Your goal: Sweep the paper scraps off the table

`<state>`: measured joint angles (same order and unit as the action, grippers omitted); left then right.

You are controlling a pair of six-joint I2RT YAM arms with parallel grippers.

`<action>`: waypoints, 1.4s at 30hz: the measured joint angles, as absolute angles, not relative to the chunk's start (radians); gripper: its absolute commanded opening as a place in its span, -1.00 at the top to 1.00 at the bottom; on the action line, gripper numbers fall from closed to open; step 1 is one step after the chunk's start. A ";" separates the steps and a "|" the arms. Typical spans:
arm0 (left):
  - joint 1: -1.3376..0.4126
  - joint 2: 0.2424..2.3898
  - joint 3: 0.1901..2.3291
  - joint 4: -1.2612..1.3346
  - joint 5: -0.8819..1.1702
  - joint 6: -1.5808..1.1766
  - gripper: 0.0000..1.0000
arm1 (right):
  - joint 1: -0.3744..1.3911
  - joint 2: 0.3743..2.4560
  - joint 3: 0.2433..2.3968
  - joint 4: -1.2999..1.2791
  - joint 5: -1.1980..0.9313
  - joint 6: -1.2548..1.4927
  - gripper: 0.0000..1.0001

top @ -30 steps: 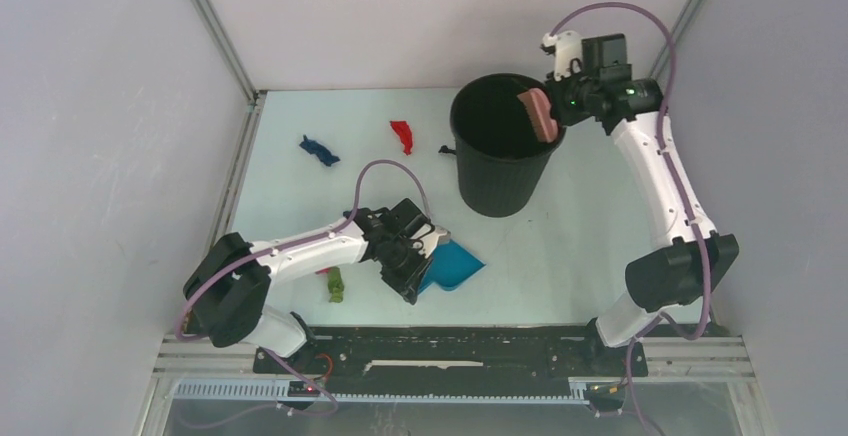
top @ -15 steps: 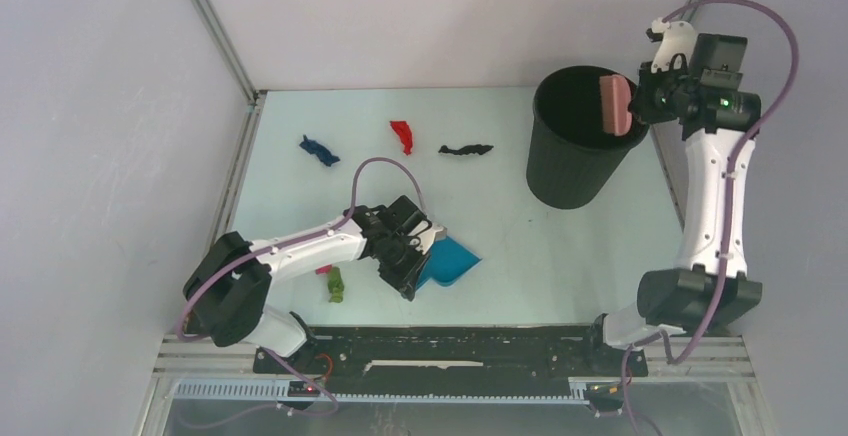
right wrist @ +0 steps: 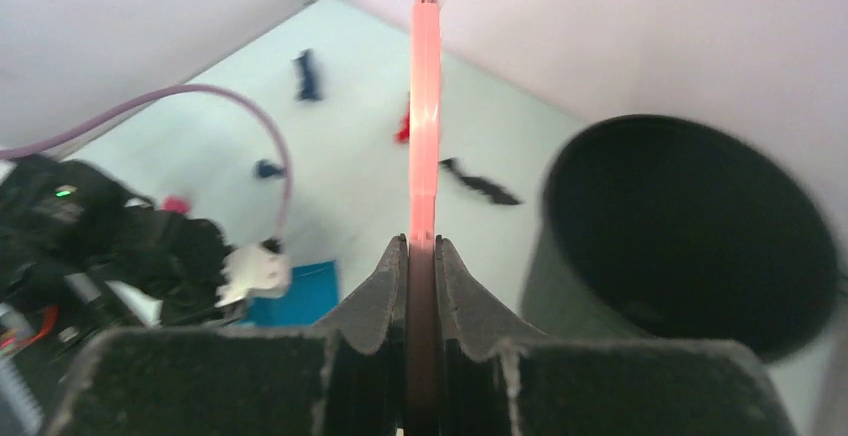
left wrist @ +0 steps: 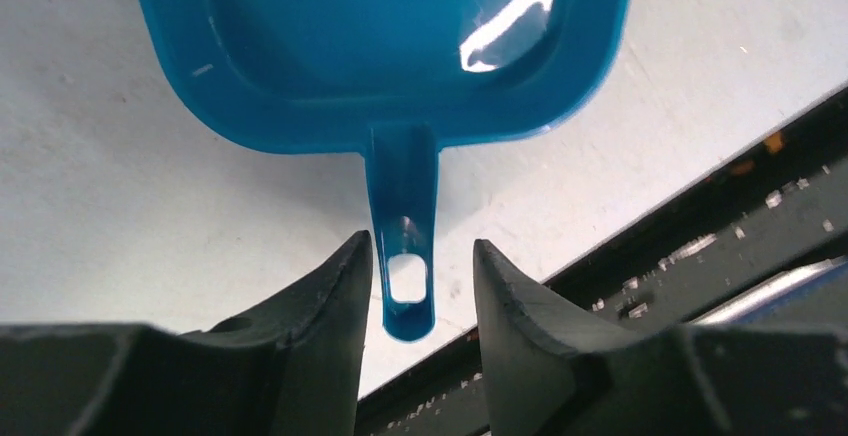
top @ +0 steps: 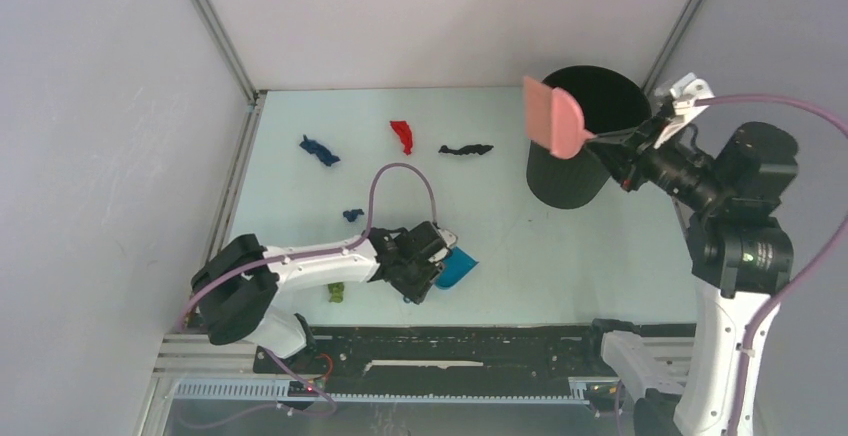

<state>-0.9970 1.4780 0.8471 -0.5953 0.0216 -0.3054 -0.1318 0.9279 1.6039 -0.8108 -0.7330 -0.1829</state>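
Paper scraps lie on the table (top: 560,256): a dark blue one (top: 318,149), a red one (top: 402,136), a black one (top: 465,149), a small dark blue one (top: 352,215) and a green one (top: 337,292) by the left arm. The blue dustpan (left wrist: 400,46) lies flat near the front edge. Its handle (left wrist: 405,256) sits between the jaws of my left gripper (left wrist: 420,266), which stands open with a gap beside the handle. My right gripper (right wrist: 422,246) is shut on the pink brush (top: 555,121), held up in the air beside the bin. A magenta scrap (right wrist: 176,204) shows in the right wrist view.
A black bin (top: 585,136) stands upright at the back right of the table. Grey walls close in the left, back and right. The black rail (top: 450,346) with the arm bases runs along the near edge, just in front of the dustpan handle.
The right arm lifted the brush out of the bin after the bin slid right. The left jaws opened off the dustpan handle, and the left arm lowered slightly toward the table.
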 measured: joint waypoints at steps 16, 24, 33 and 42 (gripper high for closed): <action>-1.104 1.323 0.606 -0.356 -0.184 -0.485 0.77 | 0.332 1.021 1.282 -0.759 -0.557 -0.156 1.00; -1.113 1.135 0.630 -0.543 -0.157 -0.598 0.87 | 0.525 1.345 1.507 -0.768 -0.178 -0.260 1.00; -1.188 0.843 0.657 -0.808 -0.142 -0.780 1.00 | 0.574 1.905 1.979 -0.759 0.146 -0.419 1.00; -1.224 0.664 0.653 -0.937 -0.155 -0.877 1.00 | 0.585 2.251 2.141 -0.703 0.340 -0.671 1.00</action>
<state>-1.2243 0.6640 0.6533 -0.9375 -0.1551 -0.8768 0.5850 2.2509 2.1414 -0.7033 0.3401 -0.6708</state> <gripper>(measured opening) 0.073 0.149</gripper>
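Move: The dustpan handle lies straight below the left hand, about 2 cm down between its open fingers; the pan's middle is some 5 cm ahead and 8 cm right, the green scrap about 15 cm left and level with the hand. From the right hand, high up with the pink brush, the black scrap is about 26 cm ahead, 19 cm left and 45 cm below. The red scrap lies 15 cm left of it and 4 cm farther; the bin stands 17 cm ahead and 2 cm right of the hand. The dustpan handle is pinched anew by the left hand, which sinks just under 2 cm, closes, then lifts about 10 cm while drawing back and left, tilting its fingers towards the right. The pink brush, still gripped, is carried by the right hand left and down, then some 29 cm forward past the bin's left side and down to the black scrap's far side, rolling left side down by nearly 60 degrees. ##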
